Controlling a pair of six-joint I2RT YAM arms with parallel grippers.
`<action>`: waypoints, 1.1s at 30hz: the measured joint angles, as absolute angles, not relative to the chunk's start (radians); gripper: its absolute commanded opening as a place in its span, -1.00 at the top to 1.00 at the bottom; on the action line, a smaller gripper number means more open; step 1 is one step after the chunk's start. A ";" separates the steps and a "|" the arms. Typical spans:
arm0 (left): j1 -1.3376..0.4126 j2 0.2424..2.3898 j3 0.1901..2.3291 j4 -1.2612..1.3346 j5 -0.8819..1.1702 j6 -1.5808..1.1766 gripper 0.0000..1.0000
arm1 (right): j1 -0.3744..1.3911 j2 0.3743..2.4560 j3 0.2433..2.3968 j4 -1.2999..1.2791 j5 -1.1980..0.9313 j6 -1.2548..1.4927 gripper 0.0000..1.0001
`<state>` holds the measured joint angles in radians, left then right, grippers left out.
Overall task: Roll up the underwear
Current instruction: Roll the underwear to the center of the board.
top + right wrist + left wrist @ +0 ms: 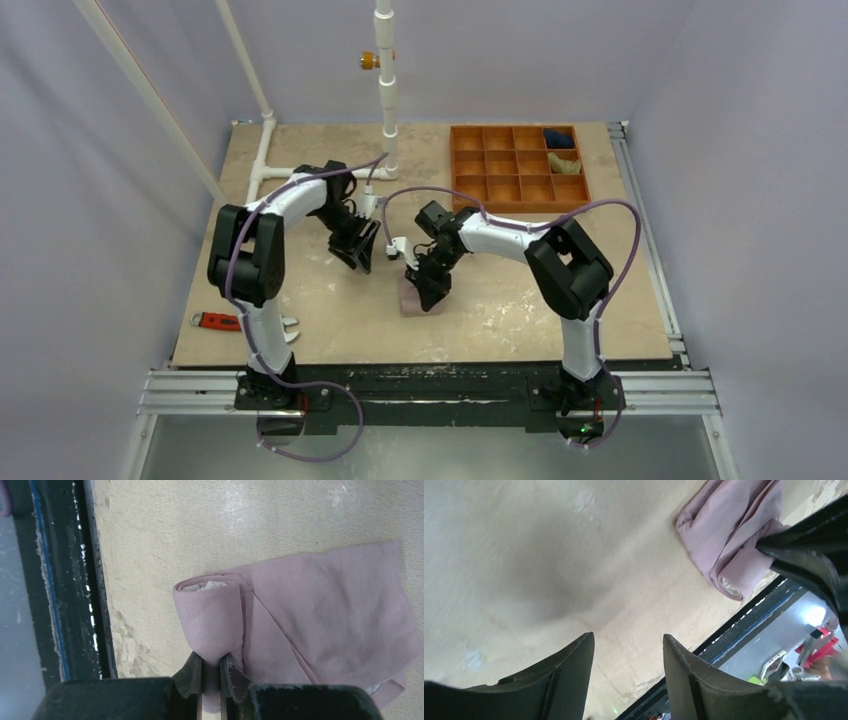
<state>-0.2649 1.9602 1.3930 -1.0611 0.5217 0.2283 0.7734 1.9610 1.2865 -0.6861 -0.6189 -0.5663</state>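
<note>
The underwear (320,610) is a pale dusty-pink cloth lying on the table near its front edge, with one end curled into a roll (212,615) that shows cream-white cloth inside. My right gripper (210,666) is shut on that rolled end, pinching a fold of it. From above, the underwear (413,300) peeks out under the right gripper (430,290). In the left wrist view the underwear (724,535) lies at the upper right. My left gripper (628,647) hangs open over bare table to the left of the cloth, holding nothing; seen from above, the left gripper (358,252).
An orange compartment tray (518,168) stands at the back right, with a dark blue bundle (558,138) and an olive-tan bundle (564,162) in its right cells. A red-handled wrench (222,321) lies near the left arm's base. A white pipe frame (330,165) stands at the back.
</note>
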 measured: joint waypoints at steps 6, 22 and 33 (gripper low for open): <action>-0.215 1.774 1.269 -1.006 0.471 0.231 -0.04 | 0.740 2.082 1.431 -0.852 -0.697 -0.603 1.00; -0.316 1.346 0.999 -0.796 0.460 0.363 -0.05 | 0.675 2.468 1.787 -1.401 -0.945 -0.740 1.00; -0.535 1.381 1.008 -0.729 0.442 0.385 -0.05 | 0.579 2.418 1.603 -1.365 -0.939 -0.596 1.00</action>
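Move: Pinched in the right fingers just above the table is the underwear's rolled near end; the middle of the whole piece lies some 4 cm ahead and 2 cm to the left, its flat part stretching forward. The wooden tray's middle is about 32 cm ahead and 20 cm to the right, the foot of the upright white pipe roughly 30 cm ahead and 9 cm left. From the empty left hand, the underwear lies about 15 cm right, 5 cm back and 5 cm lower. Keeping its pinch on the rolled end, the right hand tips over by nearly 50 degrees so its fingers swing to point back towards the base, turning the roll forward; low over the table it then drags the underwear about 5 cm right and 3 cm back. The left hand, half open, rises some 6 cm, easing left and then farther back to the right, drawing back as its fingers swing forward. ##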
